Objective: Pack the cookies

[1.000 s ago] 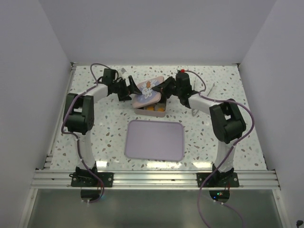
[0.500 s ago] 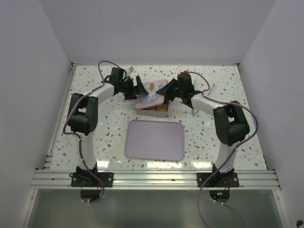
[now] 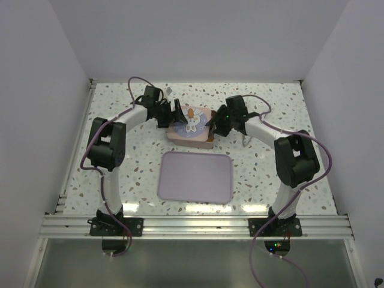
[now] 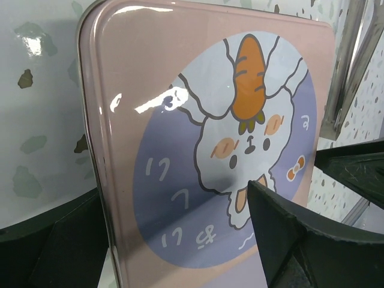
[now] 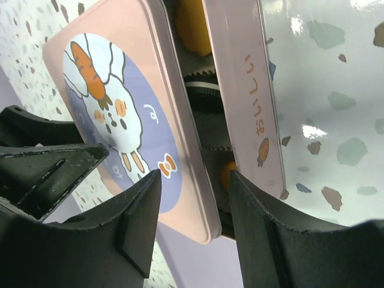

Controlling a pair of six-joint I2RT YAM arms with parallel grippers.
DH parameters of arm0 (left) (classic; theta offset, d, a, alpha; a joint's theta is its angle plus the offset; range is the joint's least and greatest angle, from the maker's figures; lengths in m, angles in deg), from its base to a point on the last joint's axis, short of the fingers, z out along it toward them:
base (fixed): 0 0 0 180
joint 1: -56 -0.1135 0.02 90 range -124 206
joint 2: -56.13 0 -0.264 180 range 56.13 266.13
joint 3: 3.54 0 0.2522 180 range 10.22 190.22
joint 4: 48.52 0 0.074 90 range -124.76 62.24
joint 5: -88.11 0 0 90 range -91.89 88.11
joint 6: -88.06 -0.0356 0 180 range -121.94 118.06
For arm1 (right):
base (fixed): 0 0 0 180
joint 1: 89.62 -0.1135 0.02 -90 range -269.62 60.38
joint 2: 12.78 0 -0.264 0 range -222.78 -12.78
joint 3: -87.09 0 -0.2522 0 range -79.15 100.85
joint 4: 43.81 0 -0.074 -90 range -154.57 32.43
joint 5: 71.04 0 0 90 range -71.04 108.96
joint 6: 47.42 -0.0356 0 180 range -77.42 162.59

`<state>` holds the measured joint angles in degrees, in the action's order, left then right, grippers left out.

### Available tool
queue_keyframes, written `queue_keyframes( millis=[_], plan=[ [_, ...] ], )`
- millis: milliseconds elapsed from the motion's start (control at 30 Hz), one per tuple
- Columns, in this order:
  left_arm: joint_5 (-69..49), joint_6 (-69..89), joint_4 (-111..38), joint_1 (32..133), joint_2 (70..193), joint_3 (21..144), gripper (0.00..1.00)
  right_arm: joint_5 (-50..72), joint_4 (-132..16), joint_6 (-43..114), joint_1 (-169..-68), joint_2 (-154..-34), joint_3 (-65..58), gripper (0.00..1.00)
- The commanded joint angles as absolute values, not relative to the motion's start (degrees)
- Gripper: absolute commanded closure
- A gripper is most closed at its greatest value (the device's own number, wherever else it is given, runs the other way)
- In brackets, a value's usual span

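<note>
A pink tin lid (image 3: 192,123) with a rabbit picture lies almost flat over the square tin (image 3: 189,140) at the back middle. In the right wrist view the lid (image 5: 120,102) stands slightly ajar from the tin's pink wall (image 5: 252,90), and orange cookies (image 5: 192,24) show in the gap. A dark sandwich cookie shows there too. My left gripper (image 3: 176,117) is at the lid's left edge, its fingers wide apart around the lid (image 4: 198,120). My right gripper (image 3: 215,125) is open astride the lid's right corner (image 5: 195,177).
A lavender tray (image 3: 195,176) lies on the speckled table in front of the tin. White walls enclose the table on the left, back and right. The right gripper's fingers (image 4: 354,168) show at the edge of the left wrist view.
The lid was tilted up over the tin; it has come down nearly flat. Both grippers moved inward and down with it.
</note>
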<state>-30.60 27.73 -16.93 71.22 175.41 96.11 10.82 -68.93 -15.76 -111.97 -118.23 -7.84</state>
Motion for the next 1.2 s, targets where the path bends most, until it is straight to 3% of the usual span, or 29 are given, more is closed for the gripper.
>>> queue_keyframes(
  millis=[0,333,667,1167],
  plan=[
    [-29.8,26.2,-16.6,71.9,175.9,99.0,0.09,14.2,-75.0,-12.7,-111.5,-114.6,-4.3,0.48],
    [-29.3,26.3,-15.2,72.3,176.4,100.6,0.09,17.8,-81.0,-6.8,-108.9,-108.8,-3.4,0.48],
    [-29.7,27.5,-15.3,72.3,177.3,101.6,0.10,19.1,-88.3,-7.1,-104.1,-113.3,-5.8,0.72],
    [-29.0,29.3,-13.1,72.8,179.7,105.9,0.10,10.8,-79.6,-11.0,-108.7,-126.2,-1.5,0.70]
  ],
)
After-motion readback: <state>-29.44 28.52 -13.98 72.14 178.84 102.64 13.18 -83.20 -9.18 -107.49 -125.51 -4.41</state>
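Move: Under and between the wide-open left fingers is the pink lid's left part, with one finger outside its left edge; the lid's middle lies about 6 cm to that hand's right, roughly level fore and aft and barely 1 cm lower. From the right hand, poised over the lid's right edge, the cookie box's middle is some 9 cm left and 6 cm lower, the lid's middle 9 cm left, 1 cm ahead and 3 cm lower, and the empty tray 7 cm left, 20 cm back and 9 cm lower. Swinging clear of the lid, the right hand arcs up and out to its right by about 10 cm, its fingers partly closing, then drops steeply beside the box's right wall and turns back left towards it, ending low over the table. The left hand keeps its fingers astride the lid's left edge and eases it forward and slightly right, about 2 cm in all. ##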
